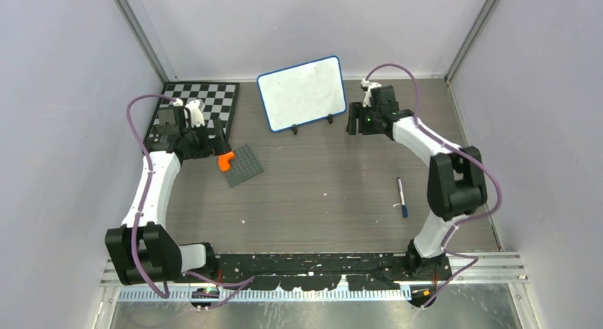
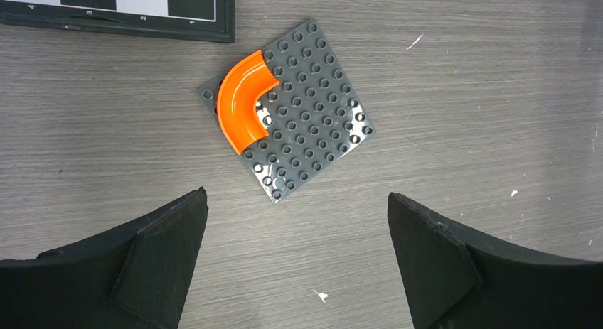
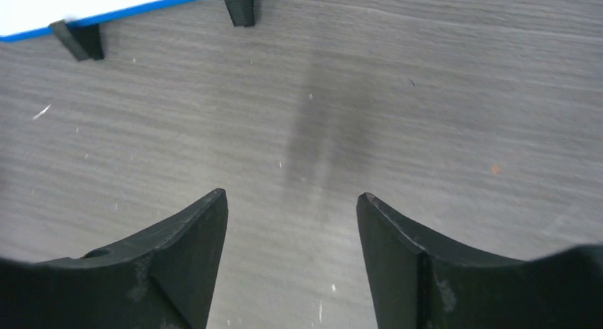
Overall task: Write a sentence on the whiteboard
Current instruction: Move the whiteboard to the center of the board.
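Note:
The whiteboard (image 1: 301, 93), white with a blue frame, leans on two black feet at the back middle of the table. Its face looks blank and no sentence shows on it. A marker (image 1: 402, 197) with a blue cap lies on the table at the right, apart from both arms. My right gripper (image 1: 353, 123) hangs open just right of the board's lower corner, nothing between its fingers (image 3: 292, 194). The board's blue edge (image 3: 107, 15) and feet show ahead of it. My left gripper (image 1: 206, 143) is open and empty near the grey studded plate.
A grey studded plate (image 2: 306, 112) carrying an orange curved piece (image 2: 242, 101) lies just ahead of the left gripper. A black-and-white checkerboard (image 1: 206, 105) lies at the back left. Walls close in the table on three sides.

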### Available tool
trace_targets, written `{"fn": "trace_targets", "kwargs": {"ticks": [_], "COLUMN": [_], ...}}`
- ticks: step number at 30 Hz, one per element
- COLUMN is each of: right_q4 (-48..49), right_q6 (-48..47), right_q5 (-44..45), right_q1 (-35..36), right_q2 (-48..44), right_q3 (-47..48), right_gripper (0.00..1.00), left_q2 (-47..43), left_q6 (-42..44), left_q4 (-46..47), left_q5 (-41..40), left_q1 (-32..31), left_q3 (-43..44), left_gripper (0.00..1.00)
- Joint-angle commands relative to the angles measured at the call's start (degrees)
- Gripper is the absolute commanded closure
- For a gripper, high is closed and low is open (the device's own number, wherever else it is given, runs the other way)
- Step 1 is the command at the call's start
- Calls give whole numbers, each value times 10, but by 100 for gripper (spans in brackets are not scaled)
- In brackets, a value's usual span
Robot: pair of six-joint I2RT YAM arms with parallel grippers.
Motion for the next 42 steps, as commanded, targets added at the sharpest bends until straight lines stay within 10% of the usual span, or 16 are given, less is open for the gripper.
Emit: {"fn": "trace_targets", "kwargs": {"ticks": [1, 20, 42], "right_q4": [47, 107, 161], "right_q6": [19, 13, -31], "right_q5": [42, 87, 31], "right_q1": [21, 66, 71], "right_q2": [79, 293, 336], "right_q3": [78, 254, 272], "right_gripper": [33, 50, 60], "left_q2": [-10, 29, 60], "left_q6": [-12, -19, -23], "left_q4": [17, 21, 22], "left_q5": [-2, -9, 0], "left_q1": [2, 2, 2], "left_q3": [23, 31, 41], "left_gripper": [0, 0, 0]}}
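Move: The whiteboard's right black clip, on the board's near edge, lies about 14 cm ahead of the right hand, 9 cm to its left and 10 cm below. From that hand, the left clip is some 10 cm ahead and 22 cm left, and the whiteboard's middle about 24 cm ahead and 19 cm left, both at nearly the same depth. From the left hand, the right clip lies roughly 23 cm ahead, 38 cm right and 16 cm below. The whiteboard's right clip is what the right hand swoops to: about 12 cm forward while going some 8 cm left and 8 cm down, fast at first, then easing in with a last small shift left. Its fingers narrow from three-quarters open to under half, bringing the tips around the clip without shutting on it. The left hand, wide open, sinks about 2 cm near the gray plate. ##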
